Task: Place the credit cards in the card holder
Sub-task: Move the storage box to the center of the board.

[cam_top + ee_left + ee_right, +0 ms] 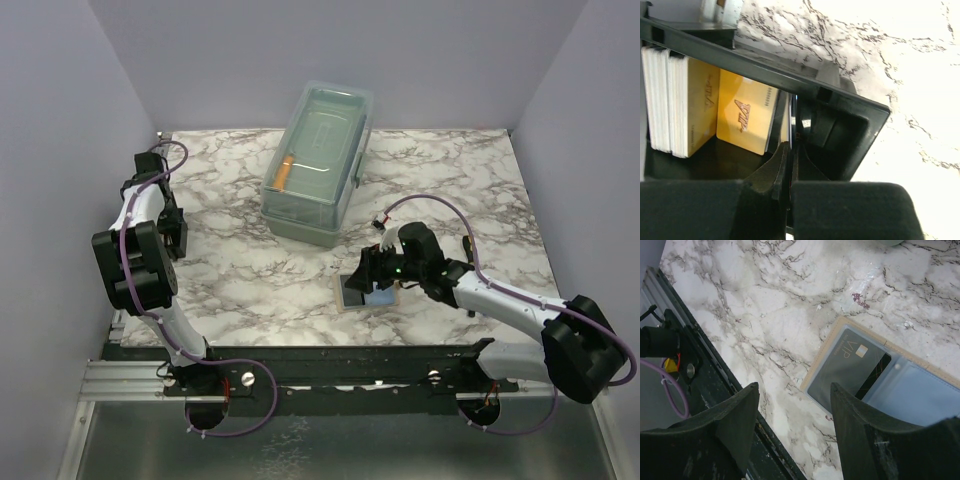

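The black card holder fills the left wrist view, with gold cards and a white stack standing in its slots. My left gripper reaches into it with its jaws pressed together. A thin pale edge stands in the slot just past the tips; I cannot tell if it is pinched. From above, the left gripper sits by the left wall. A dark grey credit card lies on the light blue floor of a tan tray. My right gripper hovers open beside it.
A large clear lidded box with an orange item inside stands at the back centre. The black mounting rail runs along the table's near edge, close under the right gripper. Walls close in the left, right and back sides.
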Controlling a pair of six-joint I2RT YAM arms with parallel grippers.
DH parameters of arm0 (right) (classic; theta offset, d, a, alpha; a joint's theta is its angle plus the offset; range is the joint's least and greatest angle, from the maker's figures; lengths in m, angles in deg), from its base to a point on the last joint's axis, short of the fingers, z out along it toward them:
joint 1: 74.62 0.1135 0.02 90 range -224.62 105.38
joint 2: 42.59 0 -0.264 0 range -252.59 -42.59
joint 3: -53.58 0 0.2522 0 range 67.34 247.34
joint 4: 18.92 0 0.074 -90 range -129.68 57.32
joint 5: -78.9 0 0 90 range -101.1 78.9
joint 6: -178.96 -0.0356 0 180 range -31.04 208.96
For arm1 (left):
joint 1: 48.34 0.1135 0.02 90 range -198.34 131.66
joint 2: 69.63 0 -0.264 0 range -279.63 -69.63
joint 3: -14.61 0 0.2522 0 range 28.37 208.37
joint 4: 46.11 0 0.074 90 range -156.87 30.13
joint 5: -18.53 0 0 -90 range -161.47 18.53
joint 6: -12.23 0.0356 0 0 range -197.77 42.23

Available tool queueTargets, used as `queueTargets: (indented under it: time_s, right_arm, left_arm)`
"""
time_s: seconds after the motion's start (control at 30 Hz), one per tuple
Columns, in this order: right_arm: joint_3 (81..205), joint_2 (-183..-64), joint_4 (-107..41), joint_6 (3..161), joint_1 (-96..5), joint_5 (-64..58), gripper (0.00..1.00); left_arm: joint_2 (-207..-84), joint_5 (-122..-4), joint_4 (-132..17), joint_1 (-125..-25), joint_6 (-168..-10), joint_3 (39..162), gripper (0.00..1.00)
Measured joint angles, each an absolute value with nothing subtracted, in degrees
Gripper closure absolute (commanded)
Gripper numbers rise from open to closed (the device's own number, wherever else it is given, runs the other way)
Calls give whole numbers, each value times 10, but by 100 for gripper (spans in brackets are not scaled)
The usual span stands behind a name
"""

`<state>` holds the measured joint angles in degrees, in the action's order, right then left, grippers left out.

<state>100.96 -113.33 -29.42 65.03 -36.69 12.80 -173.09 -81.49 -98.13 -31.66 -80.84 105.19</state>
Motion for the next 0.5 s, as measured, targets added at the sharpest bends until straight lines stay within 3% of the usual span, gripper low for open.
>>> queueTargets:
  time_s: [0.5]
  right_arm:
    - [1010,-1142,-294,650,-367,128,37]
  left_arm:
    - [-1731,-781,-993,-383,-859,1072,100]
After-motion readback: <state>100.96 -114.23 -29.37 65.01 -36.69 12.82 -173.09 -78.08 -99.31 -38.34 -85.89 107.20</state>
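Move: The storage box is already around the left hand's shut fingertips: its middle lies about 3 cm to their left, 3 cm back and barely below, so its right wall is just to their right. The large plastic case stands about 34 cm to the right and 9 cm ahead. The open card holder lies some 48 cm right and 17 cm back, about 4 cm lower. From the idle right hand, the storage box is about 50 cm left and 13 cm ahead. With its shut fingertips inside the storage box, the left hand comes up against the box's right wall and drags the box by it, towards the board's centre. It goes about 5.5 cm right, slowly at first and then faster, bending forward by some 2 cm in the second half. The fingers stay closed and the wrist turns only slightly. ##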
